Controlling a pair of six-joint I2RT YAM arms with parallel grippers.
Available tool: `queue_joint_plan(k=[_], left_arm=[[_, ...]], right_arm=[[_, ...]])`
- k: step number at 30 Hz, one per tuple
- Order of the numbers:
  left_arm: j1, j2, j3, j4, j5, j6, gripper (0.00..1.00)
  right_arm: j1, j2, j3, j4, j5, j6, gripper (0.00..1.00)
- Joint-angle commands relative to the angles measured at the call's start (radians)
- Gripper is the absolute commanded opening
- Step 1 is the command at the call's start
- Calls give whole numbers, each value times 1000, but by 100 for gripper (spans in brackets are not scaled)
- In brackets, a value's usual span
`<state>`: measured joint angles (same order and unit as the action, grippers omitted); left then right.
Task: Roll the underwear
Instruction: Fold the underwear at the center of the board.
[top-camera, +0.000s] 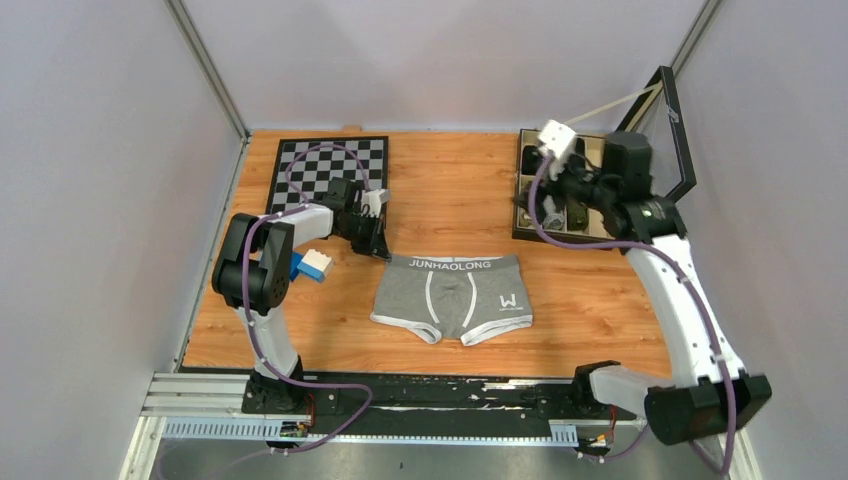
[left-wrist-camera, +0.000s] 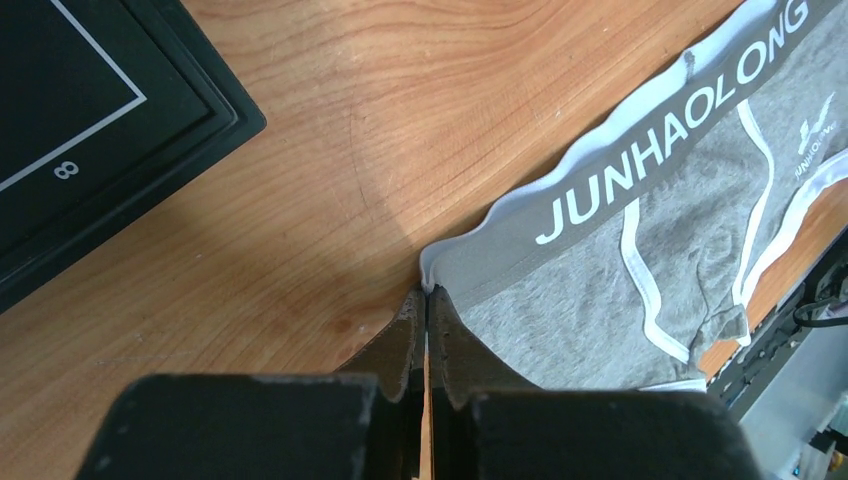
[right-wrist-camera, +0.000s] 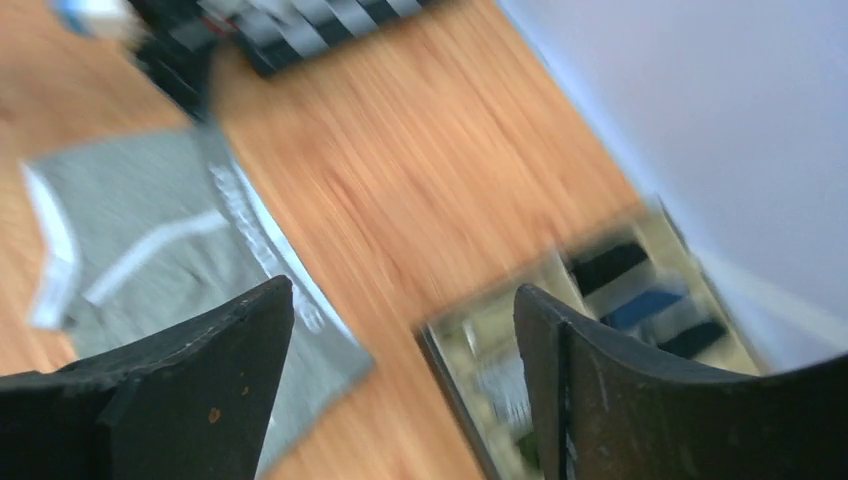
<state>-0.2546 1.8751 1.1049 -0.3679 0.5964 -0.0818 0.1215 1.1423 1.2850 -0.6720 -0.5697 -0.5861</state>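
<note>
The grey underwear (top-camera: 452, 298) with white trim and a "JUNHAOLONG" waistband lies flat at the middle of the wooden table. My left gripper (top-camera: 378, 246) is down at its back left corner. In the left wrist view the fingertips (left-wrist-camera: 427, 295) are pressed together on the white corner of the waistband (left-wrist-camera: 640, 165), and a white sliver shows between them. My right gripper (top-camera: 553, 200) hovers high over the box at the back right. In the blurred right wrist view the right gripper (right-wrist-camera: 402, 290) stands wide open and empty, with the underwear (right-wrist-camera: 150, 250) far below on the left.
A black chessboard (top-camera: 328, 170) lies at the back left, its edge (left-wrist-camera: 100, 130) close to my left gripper. An open black box (top-camera: 530, 232) of small items stands at the back right with its lid (top-camera: 672, 130) raised. A blue and white block (top-camera: 312, 264) sits beside the left arm.
</note>
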Motion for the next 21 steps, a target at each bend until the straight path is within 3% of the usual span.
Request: queue_joint_plan(k=[1,4,6,8,15,21], left_arm=[[17,-41,-38,91,16,7,0],[18,-22,-31,125,25,-13,0],[21,-3,-14,119,35,-14,0],[23,10,-2,121,47,-16,0],[25,-6,-13,119,90,7,0],[25,-9,-44,149,97,-1,0]], right_arm=[[280,171,87,118,-144,-24,75],[523,313,132,-1,-8,-189,54],[631,416,165,-65,42,-209,39],[707,504,172,-96,29,-195,32],[879,639,83,148,45,-124,24],[966,756,126,181,115,-94,22]])
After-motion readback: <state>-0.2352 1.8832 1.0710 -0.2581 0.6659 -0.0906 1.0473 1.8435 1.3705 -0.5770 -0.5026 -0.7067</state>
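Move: The right hand, high and open, goes for the grey underwear's lower-left leg corner, about 29 cm to its left, 13 cm back and 29 cm below. The waistband's left end lies roughly 14 cm farther out than that corner and 3 cm to its right. The right leg's hem is some 6 cm left of the hand and 15 cm back, as low. From the left hand, already pinching the waistband end, the corner is about 14 cm back and 2 cm left, 2 cm below. Fast leftward sweep of the right arm, about 29 cm, first nearly level from in front of the box, then also dropping some 21 cm and drawing back about 16 cm over the underwear towards its lower-left leg corner. Its wrist swings counter-clockwise and points the fingers more steeply down as they close from wide to about a quarter open. The left keeps its pinch on the waistband end. ##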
